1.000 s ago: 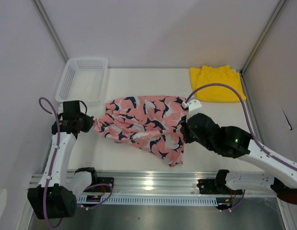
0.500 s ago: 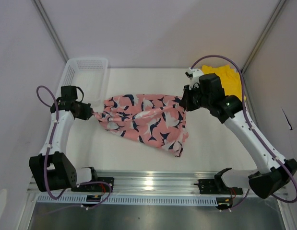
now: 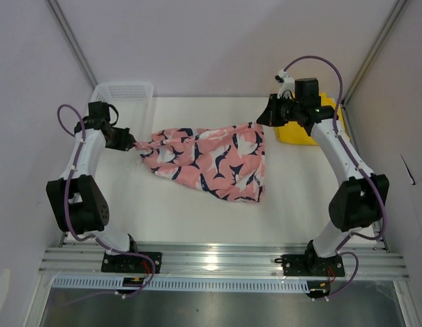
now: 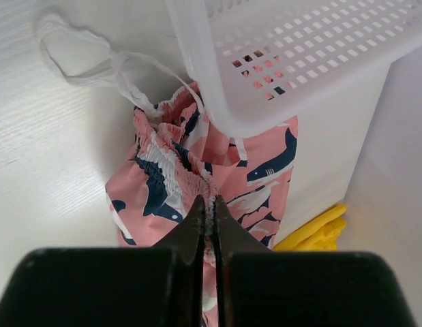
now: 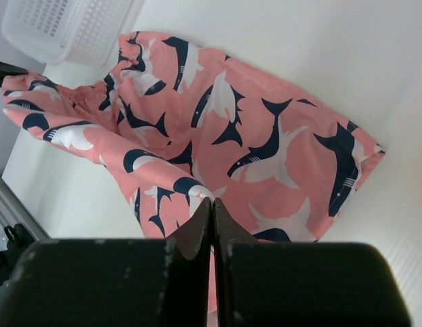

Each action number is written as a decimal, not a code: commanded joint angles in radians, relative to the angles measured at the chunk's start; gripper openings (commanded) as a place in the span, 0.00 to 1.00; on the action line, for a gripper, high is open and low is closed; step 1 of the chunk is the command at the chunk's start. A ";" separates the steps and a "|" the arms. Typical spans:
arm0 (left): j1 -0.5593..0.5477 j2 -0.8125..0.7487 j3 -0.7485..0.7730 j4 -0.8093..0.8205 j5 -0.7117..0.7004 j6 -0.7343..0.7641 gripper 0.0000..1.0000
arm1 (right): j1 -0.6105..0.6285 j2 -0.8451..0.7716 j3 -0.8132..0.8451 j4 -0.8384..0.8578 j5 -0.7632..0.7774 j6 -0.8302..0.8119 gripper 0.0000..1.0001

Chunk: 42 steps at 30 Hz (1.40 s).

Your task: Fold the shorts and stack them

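Observation:
The pink shorts (image 3: 214, 160) with navy-and-white shark-like print hang stretched between both grippers over the table's middle, their lower part trailing toward the near side. My left gripper (image 3: 133, 144) is shut on the gathered elastic waistband (image 4: 209, 191) beside the basket. My right gripper (image 3: 261, 123) is shut on the opposite edge of the pink cloth (image 5: 212, 202). The yellow shorts (image 3: 297, 133) lie at the back right, mostly hidden behind the right arm; a yellow corner (image 4: 321, 231) shows in the left wrist view. A white drawstring (image 4: 81, 56) lies looped on the table.
A white mesh basket (image 3: 122, 92) stands at the back left, right next to the left gripper, and its wall (image 4: 299, 54) fills the top of the left wrist view. The enclosure's walls and metal posts close in the back and sides.
Both arms have swung toward the back of the table, carrying the pink shorts with them. The right gripper went from the middle right of the table toward the back, and the cloth now hangs more spread out.

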 commanded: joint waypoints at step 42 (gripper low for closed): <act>-0.165 0.348 0.448 0.228 0.016 0.147 0.99 | -0.209 0.683 0.583 0.202 -0.045 0.250 0.80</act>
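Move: Both hands hold the top edge of the pink shorts by its ends. The left's laying spot, bare table beside the basket, is about 12 cm ahead, 5 cm right and 13 cm below; the white basket's middle is some 18 cm ahead and 11 cm left. The right's laying spot lies roughly 22 cm ahead, 5 cm right and 23 cm below, with the yellow shorts some 19 cm ahead, 20 cm right and equally low. Forward and down the right hand carries its end of the pink shorts, about 22 cm out and 15 cm lower, edging right towards the yellow shorts and turning slightly clockwise. The left hand goes forward some 15 cm past the basket's near end, drifting right and sinking a little. Both open wide near the finish and free the cloth; the left then rises about 3 cm while the right eases slightly back. ##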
